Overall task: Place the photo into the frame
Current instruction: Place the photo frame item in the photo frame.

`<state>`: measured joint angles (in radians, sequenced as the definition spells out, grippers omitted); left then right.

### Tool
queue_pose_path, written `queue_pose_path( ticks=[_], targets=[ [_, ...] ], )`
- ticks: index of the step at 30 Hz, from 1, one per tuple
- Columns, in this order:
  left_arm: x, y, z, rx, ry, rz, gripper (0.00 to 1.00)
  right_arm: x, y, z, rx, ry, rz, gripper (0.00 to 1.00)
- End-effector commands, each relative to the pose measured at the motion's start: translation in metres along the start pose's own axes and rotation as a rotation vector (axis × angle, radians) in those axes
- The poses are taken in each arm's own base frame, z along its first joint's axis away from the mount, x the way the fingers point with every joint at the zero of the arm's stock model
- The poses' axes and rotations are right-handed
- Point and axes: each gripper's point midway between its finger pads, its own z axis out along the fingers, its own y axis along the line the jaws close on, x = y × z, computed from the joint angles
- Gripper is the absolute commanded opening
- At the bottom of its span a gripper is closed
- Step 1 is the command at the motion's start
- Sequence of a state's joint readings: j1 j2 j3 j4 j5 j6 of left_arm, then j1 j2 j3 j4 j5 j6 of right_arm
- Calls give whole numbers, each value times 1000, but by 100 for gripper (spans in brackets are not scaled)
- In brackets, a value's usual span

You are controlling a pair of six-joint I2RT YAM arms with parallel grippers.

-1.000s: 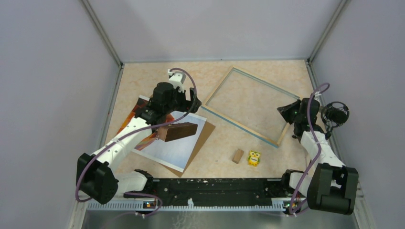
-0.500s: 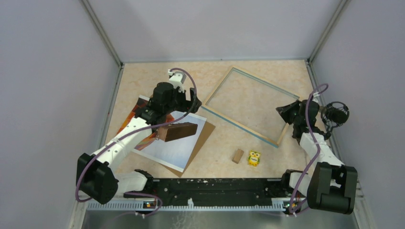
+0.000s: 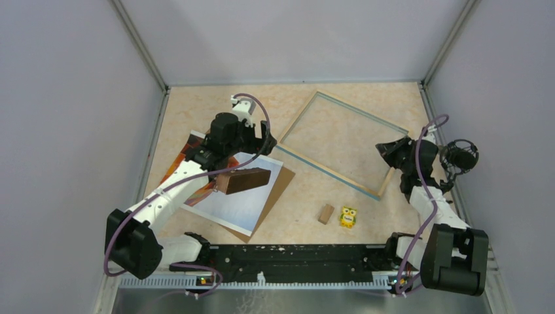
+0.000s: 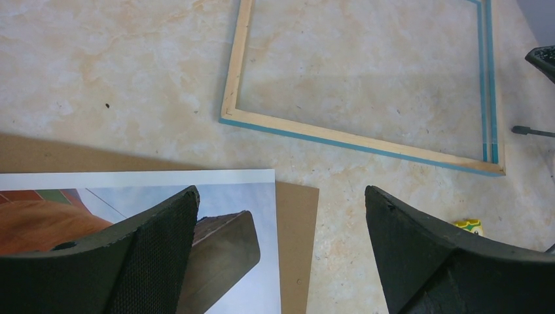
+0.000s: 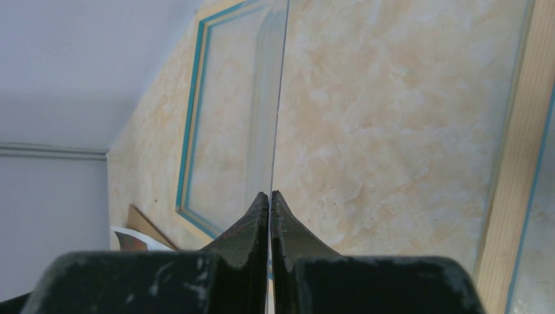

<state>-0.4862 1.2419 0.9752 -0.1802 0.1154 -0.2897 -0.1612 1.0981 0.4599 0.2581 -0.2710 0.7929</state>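
The photo (image 3: 229, 196) lies flat at the left on a brown backing board (image 3: 278, 186), its pale sky (image 4: 229, 196) showing between my fingers. A dark brown block (image 3: 242, 180) rests on the photo. My left gripper (image 3: 262, 145) hovers open over the photo's right edge (image 4: 281, 196), holding nothing. The frame (image 3: 327, 171), light wood with blue edging (image 4: 360, 142), lies on the table to the right. My right gripper (image 3: 385, 149) is at the frame's right side, shut (image 5: 270, 195) on a thin clear pane (image 5: 279, 98) seen edge-on.
A small wooden block (image 3: 325, 214) and a yellow owl toy (image 3: 348, 216) sit near the front edge, below the frame. A small black fan (image 3: 459, 157) stands by the right wall. Grey walls close in three sides.
My right gripper has crept a little left and up with the pane, and the frame's near right corner has shifted slightly. The left arm has stayed still.
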Motion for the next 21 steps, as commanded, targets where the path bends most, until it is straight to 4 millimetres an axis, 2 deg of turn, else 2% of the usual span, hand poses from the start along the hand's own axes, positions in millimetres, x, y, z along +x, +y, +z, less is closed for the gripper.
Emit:
queue_pose_path(
  ticks=[1,5,14,21],
  targets=[
    [-8,-5,2,21,-35,-3,98,-10,10,4,-55,-32,-45,0],
    [-9,-5,1,22,-36,-1,99,-9,4,4,-27,-28,-50,1],
    [-9,-5,0,23,-37,-3,98,-4,-8,10,10,-4,-80,25],
    [-10,-6,0,28,-41,-3,98,-1,-25,13,113,50,-118,42]
  ],
)
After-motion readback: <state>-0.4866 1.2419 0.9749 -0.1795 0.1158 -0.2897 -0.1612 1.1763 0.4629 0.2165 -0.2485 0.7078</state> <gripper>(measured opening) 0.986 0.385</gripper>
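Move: The right hand, its shut fingers seeming to pinch the edge of a thin clear sheet, is inside the outline of the photo frame and about 10 cm above it; the frame's middle lies some 11 cm to its left and 6 cm ahead. The frame's right short bar is about 10 cm right and 3 cm back. The owl toy lies 24 cm back and 9 cm left. From the left hand, the frame's middle is about 32 cm right, 7 cm ahead and 18 cm below. Downward towards the frame goes the right hand, slowly at first and then faster, about 3.5 cm in all, its fingers tipping down some 5 degrees. Meanwhile the shut fingers part to rather more than a third of full opening, releasing the clear sheet's edge, which still runs between them close to one fingertip. ##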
